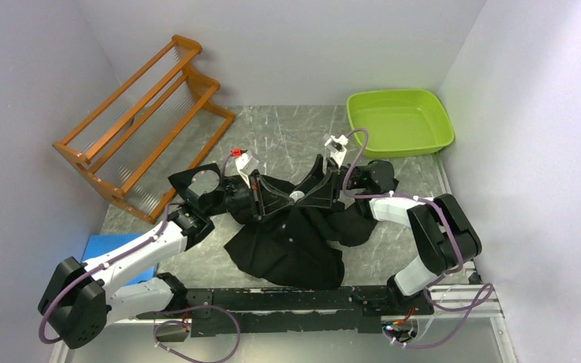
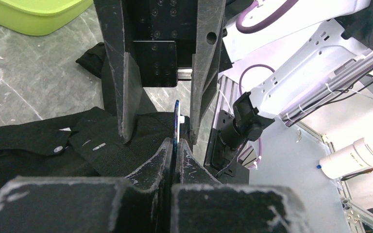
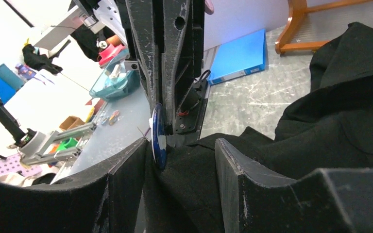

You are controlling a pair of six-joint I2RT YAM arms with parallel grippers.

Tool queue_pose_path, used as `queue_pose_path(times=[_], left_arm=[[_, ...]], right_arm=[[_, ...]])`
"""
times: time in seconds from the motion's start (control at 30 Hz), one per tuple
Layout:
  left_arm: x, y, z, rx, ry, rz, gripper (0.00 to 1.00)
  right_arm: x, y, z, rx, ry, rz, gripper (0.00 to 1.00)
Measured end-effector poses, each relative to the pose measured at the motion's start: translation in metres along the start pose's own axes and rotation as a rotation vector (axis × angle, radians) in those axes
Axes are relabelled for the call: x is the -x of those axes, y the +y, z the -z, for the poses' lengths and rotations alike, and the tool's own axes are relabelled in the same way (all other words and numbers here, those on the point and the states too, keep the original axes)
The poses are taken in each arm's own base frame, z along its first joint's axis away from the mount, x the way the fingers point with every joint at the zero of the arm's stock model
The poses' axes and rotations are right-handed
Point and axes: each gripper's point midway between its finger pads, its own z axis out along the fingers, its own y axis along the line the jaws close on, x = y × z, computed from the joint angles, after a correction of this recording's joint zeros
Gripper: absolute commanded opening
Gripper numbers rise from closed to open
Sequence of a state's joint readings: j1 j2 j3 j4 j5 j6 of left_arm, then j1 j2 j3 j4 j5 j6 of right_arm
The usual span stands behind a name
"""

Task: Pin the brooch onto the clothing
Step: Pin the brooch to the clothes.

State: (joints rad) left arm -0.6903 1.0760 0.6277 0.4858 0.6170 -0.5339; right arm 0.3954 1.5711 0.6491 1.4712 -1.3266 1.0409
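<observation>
The clothing, a black shirt [image 1: 295, 242], lies crumpled on the table with both grippers meeting over its upper part. My left gripper [image 2: 176, 143] is shut on the brooch [image 2: 176, 121], a thin blue disc seen edge-on that sticks out past the fingertips. In the right wrist view the brooch [image 3: 158, 138] hangs just beside the left finger of my right gripper [image 3: 180, 145]. Those jaws stand apart around the disc and a raised fold of the shirt [image 3: 349, 97]. In the left wrist view a pale button shows on the shirt [image 2: 29, 141]. The pin's point is hidden.
An orange wooden rack [image 1: 144, 113] stands at the back left. A lime green tub [image 1: 399, 121] sits at the back right. A blue folder [image 1: 113, 253] lies by the left arm's base. The grey walls close in on both sides.
</observation>
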Motion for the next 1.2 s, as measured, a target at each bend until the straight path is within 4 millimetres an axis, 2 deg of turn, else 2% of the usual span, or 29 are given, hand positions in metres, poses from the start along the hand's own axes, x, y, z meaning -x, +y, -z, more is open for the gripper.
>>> queue_pose_path(times=[0.07,0.23,0.37,0.47,0.6,0.77,1.2], left_arm=[[0.0,0.0,0.0,0.002,0.002,0.002,0.03],[0.001,0.003,0.0,0.011,-0.001,0.002,0.03],[0.005,0.005,0.0,0.022,-0.013,-0.005,0.03],[0.009,0.009,0.0,0.039,-0.025,-0.02,0.03],[0.004,0.019,-0.001,0.067,-0.013,-0.012,0.03],[-0.004,0.029,-0.001,0.108,0.012,0.015,0.03],[-0.005,0.038,0.001,0.157,0.029,0.01,0.03]], right_arm=[[0.001,0.001,0.0,0.002,-0.001,0.003,0.45],[0.007,0.004,-0.001,-0.019,0.001,0.084,0.32],[0.014,0.005,-0.002,-0.076,0.02,0.16,0.14],[0.019,0.002,-0.004,-0.121,0.041,0.185,0.08],[0.014,-0.008,-0.003,-0.178,0.067,0.146,0.01],[0.006,-0.02,-0.001,-0.26,0.099,0.071,0.0],[0.007,-0.03,-0.002,-0.418,0.178,0.04,0.0]])
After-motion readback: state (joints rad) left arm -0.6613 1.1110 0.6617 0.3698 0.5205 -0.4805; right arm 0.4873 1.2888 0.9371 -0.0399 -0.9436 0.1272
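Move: The left gripper still pinches the brooch at its tips, about 2 cm to the right of its hand point, with a raised shirt fold some 3 cm right and 3 cm below. From the half-open right gripper, the brooch lies about 2 cm left, 1 cm back and 1 cm up. The fold is 2 cm to its left and 3 cm below, and the shirt hem some 12 cm back on the table, roughly 23 cm down. Close the right gripper until its tips pinch the brooch, rising a centimetre or two as the fingers shut, then lower it about 2.5 cm while carrying it some 3 cm forward, dipping its fingertips about 20 degrees and swinging the hand about 15 degrees clockwise. Keep the left grip on the brooch and take it along, 3 cm forward and 2 cm down. ##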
